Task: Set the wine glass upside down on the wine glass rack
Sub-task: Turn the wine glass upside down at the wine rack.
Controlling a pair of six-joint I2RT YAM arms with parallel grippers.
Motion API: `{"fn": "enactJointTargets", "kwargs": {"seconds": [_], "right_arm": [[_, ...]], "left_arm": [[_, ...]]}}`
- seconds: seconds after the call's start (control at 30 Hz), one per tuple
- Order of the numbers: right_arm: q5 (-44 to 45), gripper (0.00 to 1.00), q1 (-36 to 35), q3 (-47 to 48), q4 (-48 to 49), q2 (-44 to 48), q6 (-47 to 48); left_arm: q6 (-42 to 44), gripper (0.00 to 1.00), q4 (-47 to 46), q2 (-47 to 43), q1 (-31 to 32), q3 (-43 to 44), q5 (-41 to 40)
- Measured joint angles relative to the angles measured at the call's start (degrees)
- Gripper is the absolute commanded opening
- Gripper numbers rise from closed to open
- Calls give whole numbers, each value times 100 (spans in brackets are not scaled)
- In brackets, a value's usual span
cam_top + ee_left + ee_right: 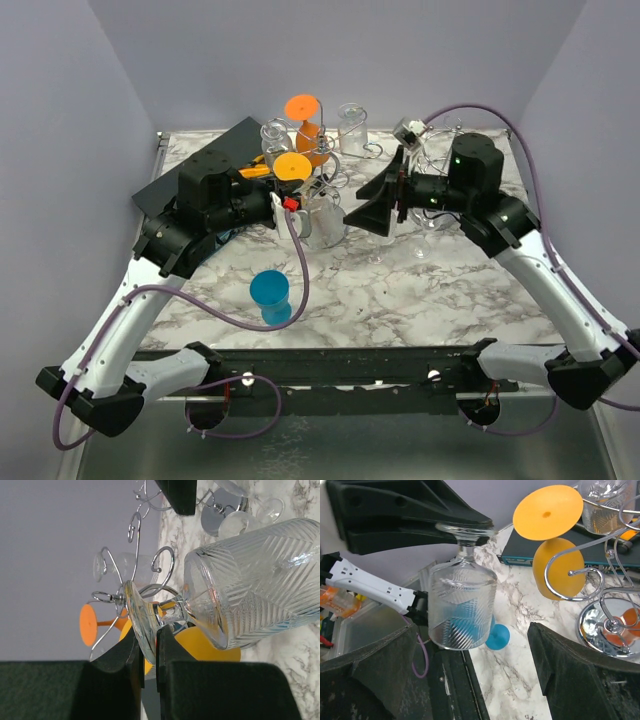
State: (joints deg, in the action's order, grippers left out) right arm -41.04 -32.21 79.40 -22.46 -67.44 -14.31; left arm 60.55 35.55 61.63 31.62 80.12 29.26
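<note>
A clear ribbed wine glass [325, 228] hangs upside down, foot up and bowl [462, 605] down. My left gripper [148, 647] is shut on the rim of its foot [142, 620]. The chrome wire rack [135, 570] stands just behind it, with an orange glass [555, 565] hanging on it right beside the clear foot. My right gripper [485, 680] stands wide open, facing the glass from the right [372, 205]. The bowl hangs above its left finger [380, 680] and touches neither finger.
A blue glass [270, 297] stands on the marble table in front of the rack. A second orange glass [303, 110] and a clear one [352, 128] hang on the rack. A black flat box [215, 160] lies at the back left. The rack's chrome base [610, 625] is by my right finger.
</note>
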Motion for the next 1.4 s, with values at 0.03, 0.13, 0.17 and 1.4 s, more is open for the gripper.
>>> {"fn": "enactJointTargets", "kwargs": {"seconds": [0.03, 0.13, 0.17, 1.4], "right_arm": [[-63, 100, -4, 7, 105, -127, -22], [-184, 100, -44, -9, 310, -433, -70], [-208, 100, -59, -24, 374, -490, -83], [295, 49, -717, -2046, 2859, 24, -20]], "left_arm": [[136, 0, -37, -13, 13, -22, 2], [476, 0, -175, -46, 50, -70, -2], [553, 0, -216, -59, 57, -87, -2], [1351, 79, -1231, 24, 905, -236, 44]]}}
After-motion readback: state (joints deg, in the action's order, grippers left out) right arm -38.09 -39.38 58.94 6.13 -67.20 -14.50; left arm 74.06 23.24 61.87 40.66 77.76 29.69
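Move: The left gripper holds the upside-down wine glass by its foot; the open right gripper is about 12 cm to its right, 1 cm back and level. The glass bowl hangs some 8 cm below the left gripper, 3 cm right and 2 cm back. From that gripper the yellow glass on the rack is about 8 cm ahead, 2 cm left, 8 cm below. From the right gripper the bowl lies roughly 9 cm left, 1 cm back, 9 cm below. Carry the inverted glass right about 5 cm and up, easing slightly back, towards the right gripper while rolling the left wrist some 20 degrees. Bring the open right gripper left to meet it, then down around the bowl, and close partway until the fingers grip its sides. Only then open the left fingers to let go of the foot. ##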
